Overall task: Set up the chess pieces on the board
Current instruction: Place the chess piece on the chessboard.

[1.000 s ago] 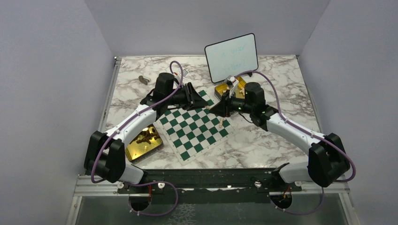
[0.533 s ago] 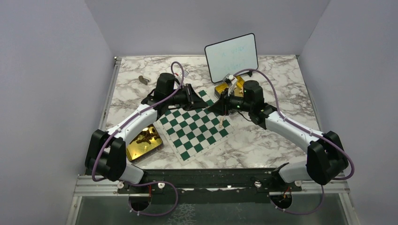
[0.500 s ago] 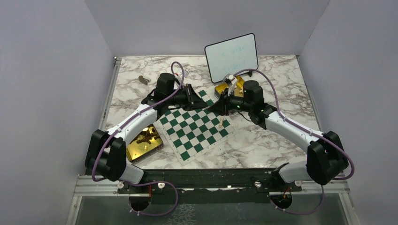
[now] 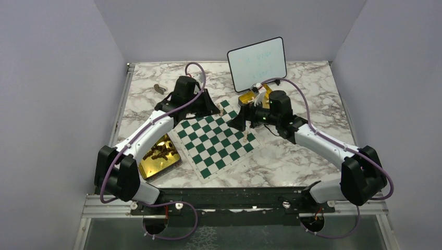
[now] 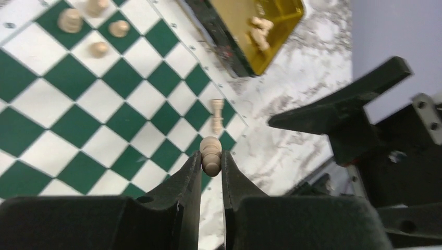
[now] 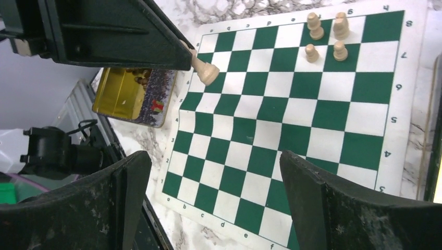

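The green-and-white board [image 4: 213, 148] lies tilted at mid-table. My left gripper [image 5: 211, 159] is shut on a pale beige chess piece [image 5: 211, 151], held lying sideways above the board's edge [image 5: 156, 120]. In the right wrist view that same piece [image 6: 204, 71] sticks out of the left fingers over the board [image 6: 292, 135]. My right gripper [image 6: 215, 156] stands wide open and empty above the board, just right of the left gripper [image 4: 212, 110]. Several pale pieces [image 6: 326, 36] stand in one corner. One more [image 5: 217, 115] lies alone at the board's edge.
A gold tin [image 4: 159, 156] with dark pieces lies left of the board. Another gold tin [image 4: 255, 98] with pale pieces [image 5: 259, 31] sits behind it, in front of a small whiteboard [image 4: 258, 62]. A small dark object [image 4: 159, 88] lies at the back left.
My right gripper has opened and now holds nothing. The left gripper has shut on the pale piece and drawn back to the left with it.
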Available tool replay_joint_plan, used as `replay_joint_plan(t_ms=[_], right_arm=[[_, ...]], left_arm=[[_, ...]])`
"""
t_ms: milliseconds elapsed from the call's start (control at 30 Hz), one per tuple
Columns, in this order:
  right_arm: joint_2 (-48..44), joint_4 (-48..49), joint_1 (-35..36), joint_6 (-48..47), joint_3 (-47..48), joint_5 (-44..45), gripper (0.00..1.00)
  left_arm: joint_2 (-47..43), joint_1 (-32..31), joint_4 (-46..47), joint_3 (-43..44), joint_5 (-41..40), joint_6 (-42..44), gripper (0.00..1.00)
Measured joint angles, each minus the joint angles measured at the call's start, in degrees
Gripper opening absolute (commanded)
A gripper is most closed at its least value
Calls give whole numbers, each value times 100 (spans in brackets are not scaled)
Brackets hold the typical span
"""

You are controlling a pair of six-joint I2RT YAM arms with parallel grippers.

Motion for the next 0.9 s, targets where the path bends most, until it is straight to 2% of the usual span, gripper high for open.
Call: replay_joint_plan(t_ms=[200,500,667,900], right_arm=[[-229,-348,0,251,17,459,100],[-706,-730,0,315,26,673,100],[-710,-1016,0,426,26,673,100],[-710,-1224,0,485,26,651,100]], left_arm=[[0,-2,-372,9,-1182,544,10],[31,0,-645,9,-3119,1073,10],[142,0,-501,-168,-3727,1185,10],[155,120,-162,-643,-3906,1158,10]])
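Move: Left hand, already holding the handed-over chess piece: the board's far-left squares lie some 13 cm to its left, 3 cm ahead and about 18 cm below. The cluster of standing pieces is about 9 cm ahead and 1 cm left, the lying piece some 12 cm right and 2 cm back, both also well below. From the right hand, those far-left squares are roughly 17 cm left, 6 cm ahead and 18 cm down. Swinging away from the right gripper, the left hand carries its pinched piece about 12 cm left, sinking some 8 cm and edging forward, towards the far-left squares of the board. Its wrist rotates roughly 40 degrees, so the fingers point more steeply down. The emptied right hand, already open, backs off about 3 cm to the right and towards its base. ##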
